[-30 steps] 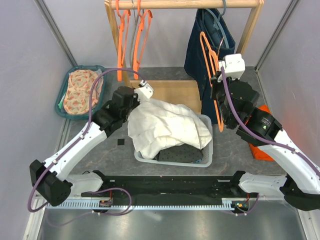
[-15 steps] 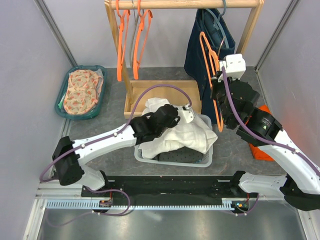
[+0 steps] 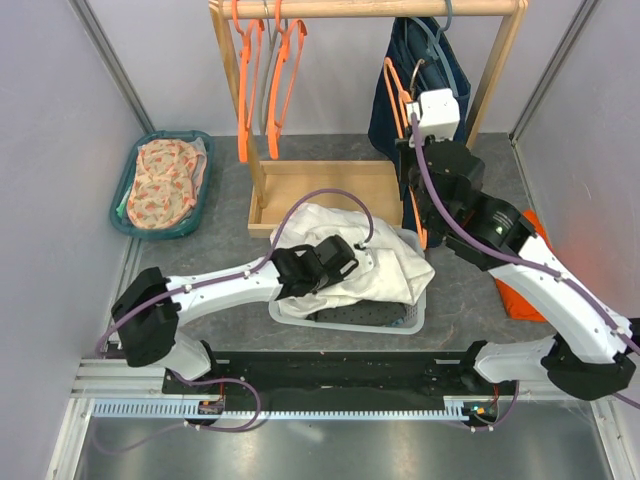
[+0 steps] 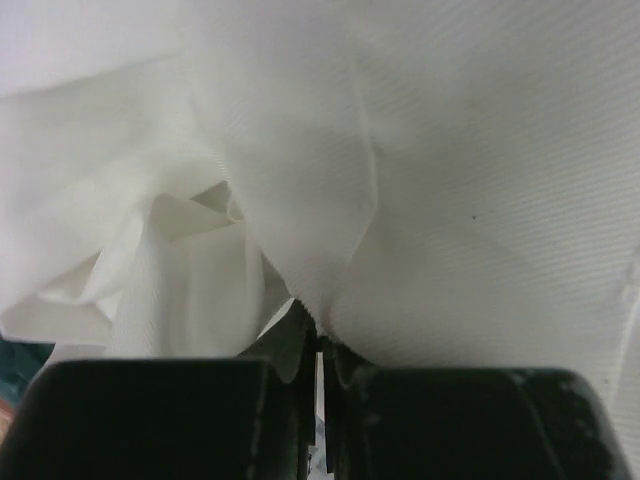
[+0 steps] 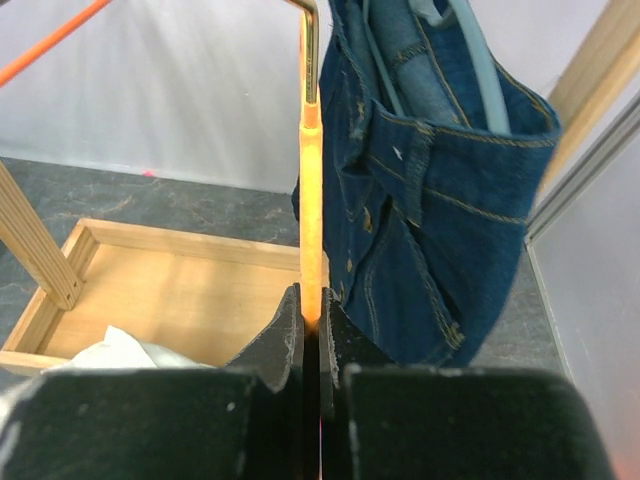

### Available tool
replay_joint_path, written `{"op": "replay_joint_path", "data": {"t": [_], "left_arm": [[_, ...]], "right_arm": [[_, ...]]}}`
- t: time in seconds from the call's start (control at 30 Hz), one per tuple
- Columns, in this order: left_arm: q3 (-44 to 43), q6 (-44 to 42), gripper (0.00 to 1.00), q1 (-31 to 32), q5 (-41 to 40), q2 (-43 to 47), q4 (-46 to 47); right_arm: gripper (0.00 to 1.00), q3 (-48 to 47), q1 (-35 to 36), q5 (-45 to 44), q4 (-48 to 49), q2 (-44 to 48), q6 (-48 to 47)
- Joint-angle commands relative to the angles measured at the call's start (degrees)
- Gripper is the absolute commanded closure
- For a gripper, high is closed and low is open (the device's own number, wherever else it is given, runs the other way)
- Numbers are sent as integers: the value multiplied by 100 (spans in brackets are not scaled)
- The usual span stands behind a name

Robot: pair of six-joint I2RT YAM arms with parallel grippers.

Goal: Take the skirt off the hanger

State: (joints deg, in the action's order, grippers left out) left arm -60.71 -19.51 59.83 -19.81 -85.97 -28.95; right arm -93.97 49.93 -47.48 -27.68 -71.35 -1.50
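Observation:
The white skirt [image 3: 385,262] lies bunched over the white laundry basket [image 3: 420,312], off the hanger. My left gripper [image 3: 356,252] is low over the basket and shut on a fold of the skirt [image 4: 450,190]; white cloth fills the left wrist view above the left gripper [image 4: 320,335]. The bare orange hanger [image 3: 398,88] hangs upright in front of the rack's right end. My right gripper [image 3: 414,185] is shut on the hanger's thin orange bar [image 5: 311,200], pinched at the right gripper [image 5: 311,310].
A dark denim garment [image 3: 445,70] hangs on a grey hanger from the wooden rail [image 3: 370,8], just right of my right gripper. Orange hangers [image 3: 265,80] hang at the rail's left. A teal basket [image 3: 128,205] of patterned cloth sits far left; an orange item [image 3: 520,300] lies on the floor right.
My left arm swung from the basket's left side to over its middle, dragging the white skirt down into it. My right gripper moved back and left with the hanger, toward the rail.

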Motion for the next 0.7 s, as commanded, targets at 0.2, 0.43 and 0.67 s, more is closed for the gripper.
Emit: {"op": "replay_joint_path", "data": {"t": [0.2, 0.43, 0.67], "left_arm": [[1123, -132, 72, -60, -241, -867, 1136], [894, 78, 0, -68, -963, -949, 1112], [429, -18, 1, -68, 2, 790, 252]], "right_arm": [[100, -1570, -54, 169, -53, -1038, 62], [100, -2704, -615, 871, -457, -1977, 369], [100, -3733, -1047, 1584, -695, -2646, 440]]}}
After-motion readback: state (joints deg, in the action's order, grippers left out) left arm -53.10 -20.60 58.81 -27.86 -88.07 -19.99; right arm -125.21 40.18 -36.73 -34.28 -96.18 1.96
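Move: The rail spot the right hand carries the empty orange hanger to is about 18 cm ahead of that hand, 5 cm left and 10 cm above. Jeans hang some 14 cm ahead, 5 cm right, a little low; the nearest bare orange hanger is 16 cm ahead, 18 cm left. Under the left hand, which still pinches the white skirt, the basket's middle is some 8 cm down and 2 cm back; the rack's wooden tray lies 14 cm ahead, 4 cm left. Forward, with a drift to the left and a slight rise, the right hand carries the hanger about 10 cm towards the rail, keeping its grip, fingers pointing ahead. The left hand sinks about 6 cm into the basket with the white skirt, edging left, then spreads its fingers wide to let go, eases forward and begins to rise, some 3 cm. ##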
